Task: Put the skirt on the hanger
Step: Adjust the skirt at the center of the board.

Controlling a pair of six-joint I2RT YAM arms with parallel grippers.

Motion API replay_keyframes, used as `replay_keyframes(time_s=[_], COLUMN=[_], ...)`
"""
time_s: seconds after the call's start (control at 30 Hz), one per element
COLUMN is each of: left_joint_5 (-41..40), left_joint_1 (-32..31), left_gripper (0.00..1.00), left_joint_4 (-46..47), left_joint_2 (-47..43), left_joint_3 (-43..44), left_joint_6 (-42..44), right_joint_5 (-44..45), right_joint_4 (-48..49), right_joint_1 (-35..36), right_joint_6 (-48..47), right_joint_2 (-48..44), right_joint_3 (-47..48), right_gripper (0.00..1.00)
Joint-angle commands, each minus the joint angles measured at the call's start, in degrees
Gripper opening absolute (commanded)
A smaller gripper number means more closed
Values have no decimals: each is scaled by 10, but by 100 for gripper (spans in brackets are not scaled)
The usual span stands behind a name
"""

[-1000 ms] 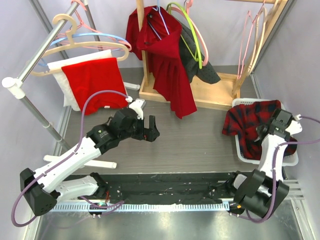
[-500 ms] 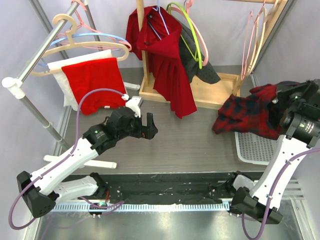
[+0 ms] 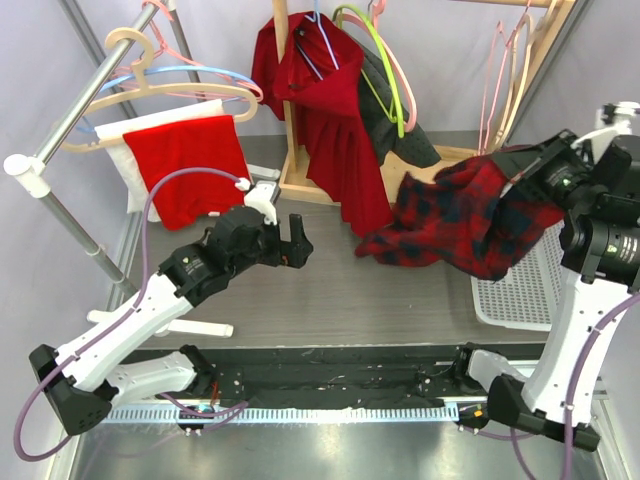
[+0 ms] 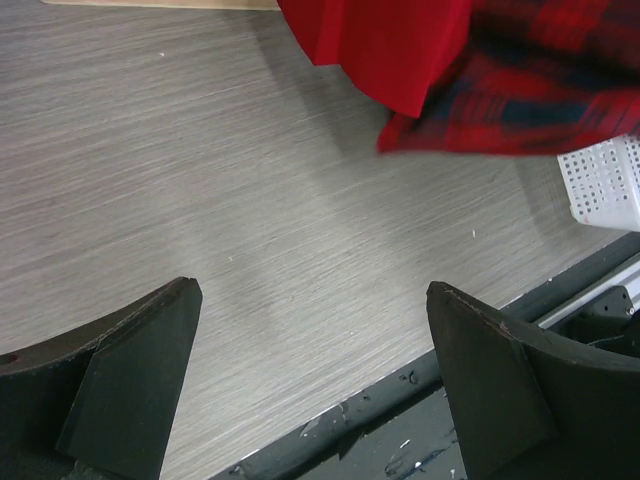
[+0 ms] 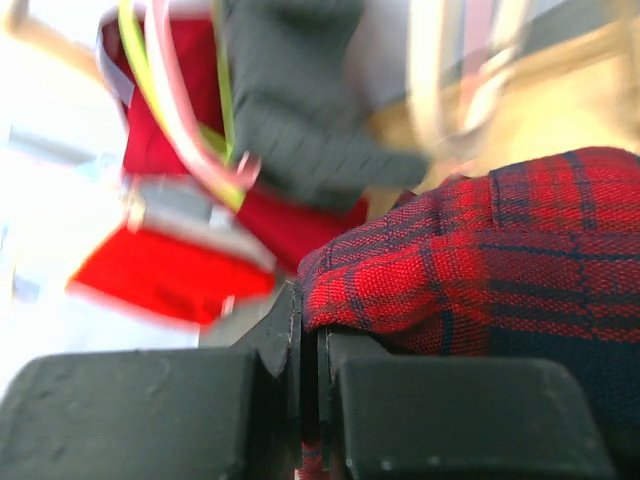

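Note:
The skirt [image 3: 450,215] is red and dark plaid. It hangs in the air between the white basket and the centre rack, its lower edge trailing left to the red dress. My right gripper [image 3: 540,178] is shut on its upper edge. In the right wrist view the plaid cloth [image 5: 500,260] bunches over the closed fingers of the right gripper [image 5: 310,320]. My left gripper [image 3: 283,232] hovers open over the table at the left, holding nothing. In its own view the left gripper [image 4: 315,300] faces bare table, with the skirt's hem [image 4: 540,90] far off. Cream, blue and pink hangers [image 3: 150,85] hang on the left rail.
A white basket [image 3: 520,290] stands at the right edge. The wooden centre rack [image 3: 420,185] carries a red dress [image 3: 340,140], a grey garment [image 3: 400,130] and a green hanger [image 3: 380,60]. More hangers [image 3: 500,70] hang at the back right. A red and white cloth [image 3: 185,165] drapes from the left rail.
My right arm has lifted the skirt out of the basket and swung it left towards the centre rack. The left gripper has drifted slightly up and left, still open.

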Motion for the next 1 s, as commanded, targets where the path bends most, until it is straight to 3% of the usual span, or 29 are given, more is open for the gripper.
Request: replay_keyframes(time_s=[0.0, 0.2, 0.5, 0.6, 0.73, 0.87, 0.97], left_joint_5=[-16, -21, -32, -31, 13, 90, 98], left_joint_1=[1, 1, 2, 1, 1, -1, -31], left_gripper=[100, 100, 100, 100, 100, 100, 100], left_joint_4=[3, 2, -3, -3, 10, 73, 137], left_joint_2=[8, 35, 52, 56, 68, 89, 119], left_joint_3=[27, 47, 74, 76, 69, 40, 19], left_joint_6=[12, 14, 17, 17, 22, 22, 18], right_joint_5=[-62, -5, 9, 67, 168, 296, 331], right_joint_4=[13, -4, 7, 75, 177, 260, 283], right_joint_1=[69, 193, 314, 351, 383, 409, 426], right_joint_6=[-55, -104, -126, -97, -31, 40, 81], right_joint_2=[11, 50, 130, 124, 118, 134, 146], right_joint_3=[9, 9, 109, 10, -217, -340, -384], right_gripper=[1, 1, 1, 1, 1, 1, 1])
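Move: The right hand holds the plaid skirt high up. The clear middle of the board, where the skirt is taken, lies about 21 cm to this hand's left, some 3 cm nearer the base and roughly 45 cm below. The white basket is about 12 cm right, 3 cm back and 41 cm down; the hanging red garment's hem is some 20 cm left, 6 cm ahead and 28 cm lower. From the left hand, the board's middle is about 16 cm right, level with it and 24 cm below. Keeping its pinch on the plaid skirt, the right hand swings left some 15 cm, sinking only slowly and turning counter-clockwise, then plunges over 20 cm towards the board, edging forward about 5 cm while the fingers tip down. The open left hand eases forward a little, then shifts right about 3 cm towards the skirt. ##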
